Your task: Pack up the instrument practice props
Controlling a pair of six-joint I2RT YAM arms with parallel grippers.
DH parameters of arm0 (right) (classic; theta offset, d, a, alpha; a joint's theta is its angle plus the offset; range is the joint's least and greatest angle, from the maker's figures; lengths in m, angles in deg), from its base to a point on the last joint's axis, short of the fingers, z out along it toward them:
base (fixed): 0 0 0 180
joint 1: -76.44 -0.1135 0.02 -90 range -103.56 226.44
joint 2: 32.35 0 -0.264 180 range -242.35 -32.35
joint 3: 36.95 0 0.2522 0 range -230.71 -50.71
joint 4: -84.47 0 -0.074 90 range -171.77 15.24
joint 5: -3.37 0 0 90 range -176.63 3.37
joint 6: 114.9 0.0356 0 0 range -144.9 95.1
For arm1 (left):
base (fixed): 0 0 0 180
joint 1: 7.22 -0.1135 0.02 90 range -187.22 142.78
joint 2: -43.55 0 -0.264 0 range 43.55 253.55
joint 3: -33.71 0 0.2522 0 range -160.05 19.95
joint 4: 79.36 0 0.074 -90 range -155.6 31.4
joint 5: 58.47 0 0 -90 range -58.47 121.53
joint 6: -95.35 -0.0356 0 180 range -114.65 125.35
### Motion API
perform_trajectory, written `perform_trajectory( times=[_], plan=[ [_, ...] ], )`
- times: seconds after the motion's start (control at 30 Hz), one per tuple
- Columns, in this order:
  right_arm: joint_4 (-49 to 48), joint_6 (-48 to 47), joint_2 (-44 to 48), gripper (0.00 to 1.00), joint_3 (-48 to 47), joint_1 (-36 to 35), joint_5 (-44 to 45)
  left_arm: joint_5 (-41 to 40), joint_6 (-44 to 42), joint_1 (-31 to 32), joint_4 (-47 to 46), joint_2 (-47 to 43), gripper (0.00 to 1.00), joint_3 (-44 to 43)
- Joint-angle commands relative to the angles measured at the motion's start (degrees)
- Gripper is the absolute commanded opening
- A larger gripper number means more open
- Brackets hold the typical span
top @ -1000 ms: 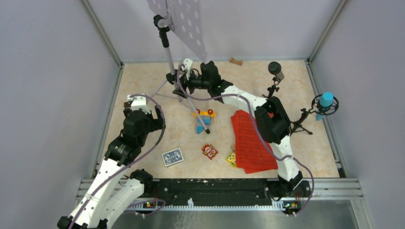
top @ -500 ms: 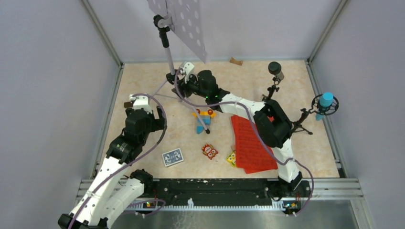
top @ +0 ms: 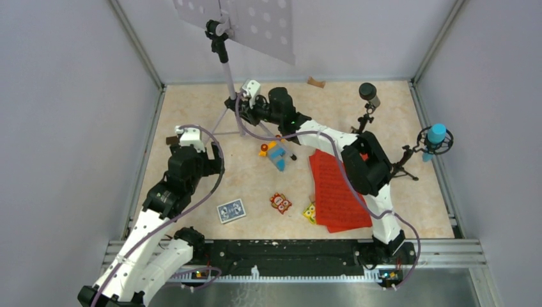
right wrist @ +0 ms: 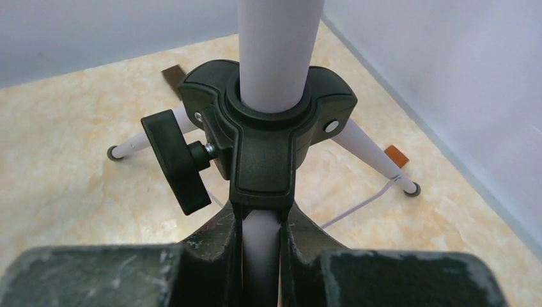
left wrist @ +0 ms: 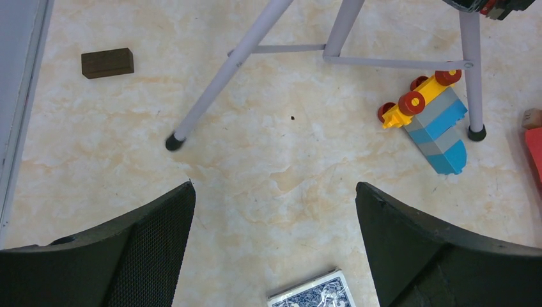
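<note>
The grey hole-punched music stand (top: 255,22) stands upright at the back of the floor on silver tripod legs (left wrist: 224,70). My right gripper (top: 246,112) is shut on the stand's silver tube (right wrist: 261,249) just under its black hub (right wrist: 268,128). Red music sheets (top: 335,188) lie right of centre, partly under the right arm. A dark microphone (top: 368,93) and a blue microphone (top: 436,135) sit on small black tripods (top: 402,163) at the right. My left gripper (left wrist: 275,192) hovers open over bare floor, near the stand's left leg.
A toy block vehicle (left wrist: 431,118) lies against one stand leg. A blue-patterned card deck (top: 231,210) and small colourful toys (top: 280,203) lie near the front. Brown blocks (left wrist: 107,62) sit by the left wall and the back wall (top: 316,82). Walls enclose three sides.
My right gripper has shut on the stand's tube. The stand has turned, its perforated desk swinging round, and a leg has nudged the toy vehicle slightly toward the back. The left arm has stayed still.
</note>
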Motion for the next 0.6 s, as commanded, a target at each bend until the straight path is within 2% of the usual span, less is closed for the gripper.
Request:
perform_trajectory(
  times=[0.0,0.17,0.3,0.33,0.37,0.43,0.57],
  plan=[
    [-1.02,-4.86,-2.53,0.0,-7.06,4.65,-21.24,0.58,-0.64,-0.21,-2.88,-0.14,0.99,0.63],
    [2.29,-9.34,-6.82,0.0,-13.91,7.71,-34.66,1.77,-1.44,-0.21,-4.45,0.02,0.99,1.36],
    [5.97,-10.51,-10.09,0.0,-18.32,9.21,-41.89,5.0,-6.72,-0.28,-11.51,1.88,0.99,2.18],
    [5.36,-9.3,-10.23,0.08,-18.7,9.45,-41.77,5.41,-7.51,-0.31,-12.92,2.91,0.99,1.81],
    [3.59,-7.24,-9.79,0.2,-18.29,9.69,-40.67,5.59,-7.87,-0.29,-14.02,4.02,0.99,1.1],
    [-2.51,-2.86,-7.56,0.38,-14.4,9.99,-37.62,6.47,-8.7,-0.3,-16.49,6.97,0.99,-0.13],
    [-9.44,0.91,-1.57,0.56,-6.52,10.0,-31.62,8.36,-9.68,-0.34,-21.95,13.67,0.99,-2.17]
  ],
)
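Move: The right fingers are already shut on the music stand's leg just under its hub; the hub sits roughly 2 cm ahead, 2 cm left and 4 cm above. The toy train lies about 9 cm back, 11 cm right and 19 cm below. From the left hand the hub is some 19 cm ahead, 9 cm right and 4 cm up; a nearer leg's foot stands 5 cm ahead, 5 cm left, the dark block 13 cm ahead, 14 cm left, both about 20 cm below. Keeping its grip on the leg under the hub, the right hand swings the music stand counter-clockwise, turning a bit over 20 degrees while shifting about 2.5 cm to the right and forward; then the fingers open roughly halfway and let go of the leg. The left hand, wide open, sets off late, some 4–5 cm forward and right towards the stand, yawing slightly clockwise. ##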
